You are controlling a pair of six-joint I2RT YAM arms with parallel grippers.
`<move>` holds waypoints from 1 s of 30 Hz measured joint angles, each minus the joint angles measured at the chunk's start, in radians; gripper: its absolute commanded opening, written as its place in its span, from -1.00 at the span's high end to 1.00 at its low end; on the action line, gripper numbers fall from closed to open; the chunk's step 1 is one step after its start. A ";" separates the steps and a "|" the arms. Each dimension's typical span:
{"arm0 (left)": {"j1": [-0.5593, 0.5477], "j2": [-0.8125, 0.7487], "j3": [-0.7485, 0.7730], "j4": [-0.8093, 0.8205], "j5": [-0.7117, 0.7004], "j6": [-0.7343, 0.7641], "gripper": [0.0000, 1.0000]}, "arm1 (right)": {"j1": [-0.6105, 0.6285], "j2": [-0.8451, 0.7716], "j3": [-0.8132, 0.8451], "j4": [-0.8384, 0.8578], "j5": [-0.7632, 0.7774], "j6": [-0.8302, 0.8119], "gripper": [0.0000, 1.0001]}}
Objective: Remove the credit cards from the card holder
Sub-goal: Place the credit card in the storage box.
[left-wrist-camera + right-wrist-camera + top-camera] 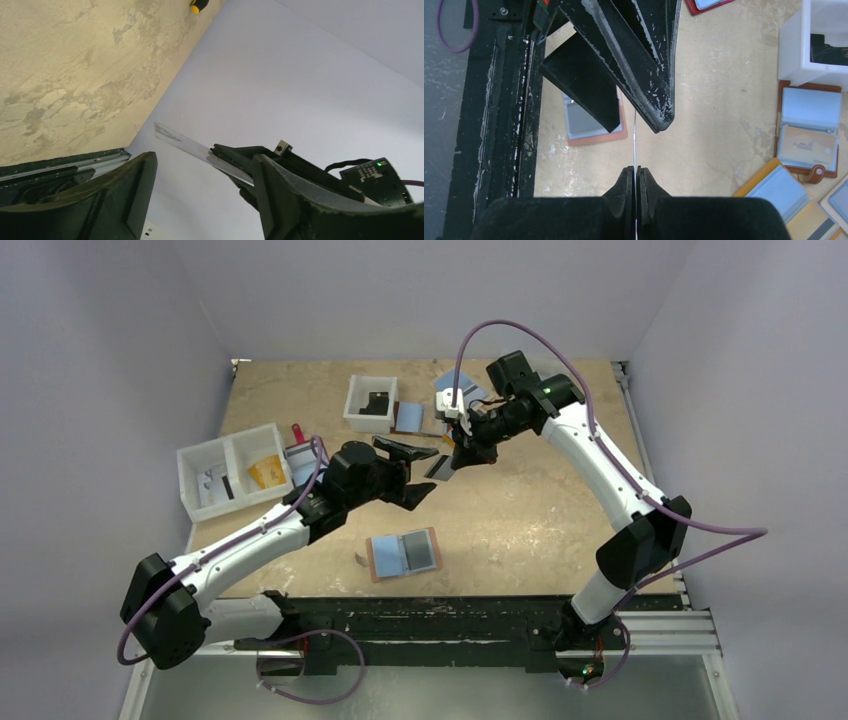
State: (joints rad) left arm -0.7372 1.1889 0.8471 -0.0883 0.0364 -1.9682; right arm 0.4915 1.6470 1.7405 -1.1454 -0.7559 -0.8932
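Observation:
The tan-brown card holder (373,560) lies open near the table's front edge, with a light blue card (386,556) and a dark grey card (421,551) showing in its halves. My right gripper (635,172) is shut on a thin card (635,135), seen edge-on, held above the table's middle (440,468). My left gripper (200,200) is open, one finger on either side of that card (190,145); neither visibly touches it. In the right wrist view the holder (599,139) is partly hidden behind a left finger (584,80).
A white two-part bin (232,472) stands at the left and a small white box (370,403) at the back. A brown wallet with a strap tab (809,130) and orange wallets (784,195) lie near the box. Walls close in on both sides.

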 measured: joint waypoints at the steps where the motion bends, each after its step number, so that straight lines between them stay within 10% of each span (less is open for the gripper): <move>1: -0.003 0.001 0.000 0.002 -0.005 -0.006 -0.27 | 0.002 0.000 -0.004 0.002 -0.001 -0.001 1.00; 12: -0.011 0.036 0.000 0.024 -0.017 -0.039 0.97 | 0.039 -0.001 -0.052 0.018 0.043 -0.019 0.93; 21: -0.011 0.034 -0.012 0.050 -0.022 -0.014 1.00 | 0.050 -0.026 -0.065 0.004 0.040 -0.060 -0.36; 30: 0.067 -0.134 -0.085 -0.069 -0.048 0.341 1.00 | 0.011 -0.056 -0.111 -0.011 -0.082 -0.050 -0.53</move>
State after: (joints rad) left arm -0.6704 1.0554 0.7624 -0.1574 -0.0120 -1.6272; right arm 0.5026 1.5909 1.6291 -1.1568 -0.8375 -0.9436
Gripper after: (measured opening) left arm 0.032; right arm 0.762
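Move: The credit card, pinched in my right fingers, sticks out between my open left fingers. Its middle is about 2 cm right of the left hand and 1 cm below, level fore and aft; from the right hand it is some 3 cm left and 2 cm down. On the table, roughly 21 cm below my left hand, the open card holder lies 16 cm back and 5 cm left, the storage box 40 cm left and level, and the small white box 14 cm ahead, 12 cm left. I hand the card over: my left fingers shut on its free end, the hand staying nearly in place, while my right hand sinks about 2 cm with it, then opens wide, lets go and draws back about 3 cm in all. Only then does my left hand carry the card left towards the storage box, about 5 cm and slightly down, the wrist rolling nearly 20 degrees. ##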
